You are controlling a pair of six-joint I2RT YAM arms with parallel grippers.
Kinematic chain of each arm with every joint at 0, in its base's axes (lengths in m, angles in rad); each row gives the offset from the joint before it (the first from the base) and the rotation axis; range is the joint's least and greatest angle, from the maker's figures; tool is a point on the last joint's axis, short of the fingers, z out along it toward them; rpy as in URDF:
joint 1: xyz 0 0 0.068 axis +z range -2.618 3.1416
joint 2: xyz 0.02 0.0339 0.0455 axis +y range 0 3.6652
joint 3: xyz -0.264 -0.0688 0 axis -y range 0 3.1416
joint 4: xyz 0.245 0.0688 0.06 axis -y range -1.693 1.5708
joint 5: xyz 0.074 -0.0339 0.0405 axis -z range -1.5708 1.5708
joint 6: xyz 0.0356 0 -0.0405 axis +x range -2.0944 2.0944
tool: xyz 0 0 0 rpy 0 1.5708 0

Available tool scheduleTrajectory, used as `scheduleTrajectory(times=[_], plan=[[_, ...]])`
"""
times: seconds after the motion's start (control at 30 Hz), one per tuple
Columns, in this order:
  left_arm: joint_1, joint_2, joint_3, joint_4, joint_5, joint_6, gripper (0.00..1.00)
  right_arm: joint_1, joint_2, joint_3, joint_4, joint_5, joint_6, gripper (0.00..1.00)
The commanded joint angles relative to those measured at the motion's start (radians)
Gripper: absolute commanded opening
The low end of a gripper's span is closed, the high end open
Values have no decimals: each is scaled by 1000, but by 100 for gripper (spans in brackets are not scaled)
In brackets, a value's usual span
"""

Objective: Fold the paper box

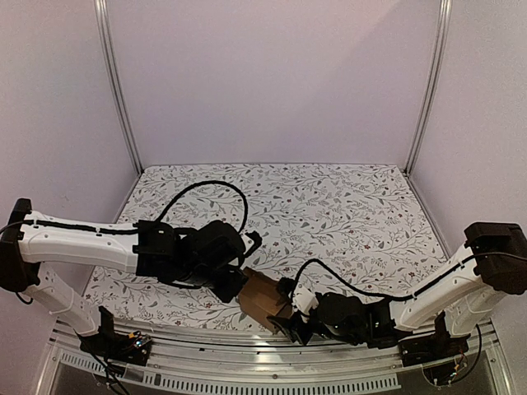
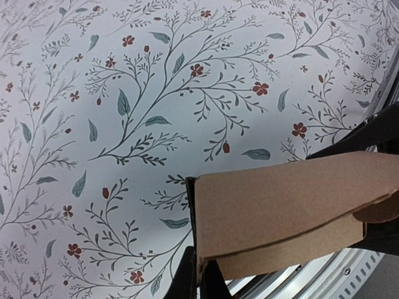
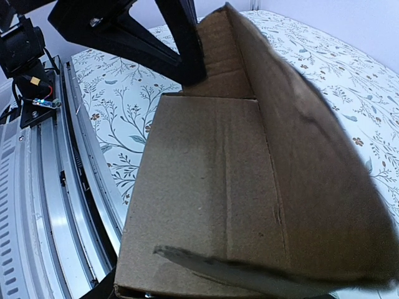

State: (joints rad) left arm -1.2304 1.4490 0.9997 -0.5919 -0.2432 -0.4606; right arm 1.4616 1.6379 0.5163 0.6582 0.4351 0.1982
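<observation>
The paper box [image 1: 262, 300] is brown cardboard, partly folded, and is held up over the table's near edge between my two arms. My left gripper [image 1: 236, 290] is shut on one thin corner edge of it; in the left wrist view the fingers [image 2: 201, 274] pinch that corner of the box [image 2: 280, 205]. My right gripper [image 1: 290, 319] meets the box's near end. In the right wrist view the box [image 3: 212, 187] fills the frame, with one wall raised on the right. It covers the right fingers except a dark sliver at its lower left edge, so the jaws stand wide around it.
A floral cloth covers the table [image 1: 329, 206]. A metal rail [image 1: 247, 362] runs along the near edge, right under the box. A black cable [image 1: 214, 185] loops above the left arm. White walls and upright posts [image 1: 119, 90] enclose the sides and back.
</observation>
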Motion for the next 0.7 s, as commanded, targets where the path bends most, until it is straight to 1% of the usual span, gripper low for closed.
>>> scheduleTrajectory(times=[0.0, 0.17, 0.3, 0.53, 0.67], plan=[[-13, 9, -33, -140, 15, -21, 0, 2, 11, -10, -31, 55, 7, 62], [-28, 14, -65, -134, 23, -49, 0, 3, 3, -14, -34, 62, 9, 68], [-35, 10, -78, -135, 16, -60, 0, 3, -22, -17, -46, 67, 2, 77], [-38, 17, -51, -123, -3, -83, 0, 2, -111, -29, -93, 48, -20, 98], [-45, 39, -20, -123, -16, -123, 0, 2, -201, -27, -174, -2, -36, 99]])
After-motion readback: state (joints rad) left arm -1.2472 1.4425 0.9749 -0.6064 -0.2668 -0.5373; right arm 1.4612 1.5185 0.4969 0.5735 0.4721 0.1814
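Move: The paper box, already pinched at its left end by the left gripper, has its middle about 7 cm to the right of that hand, 3 cm back and some 3 cm lower. From the right hand, whose fingers straddle the box's right end, the middle lies about 4 cm to the left and 2 cm ahead, at roughly the same height. The raised lid panel is some 4 cm ahead of the right hand, 3 cm to its left and 3 cm higher. Spread the right fingers from a little over half open to nearly wide, so they let go of the box's right end, then lift that hand about 2 cm and draw it 1 to 2 cm to the right, off the box. Keep the left gripper shut on the box's left end while it sinks and eases left by roughly 1 cm. ##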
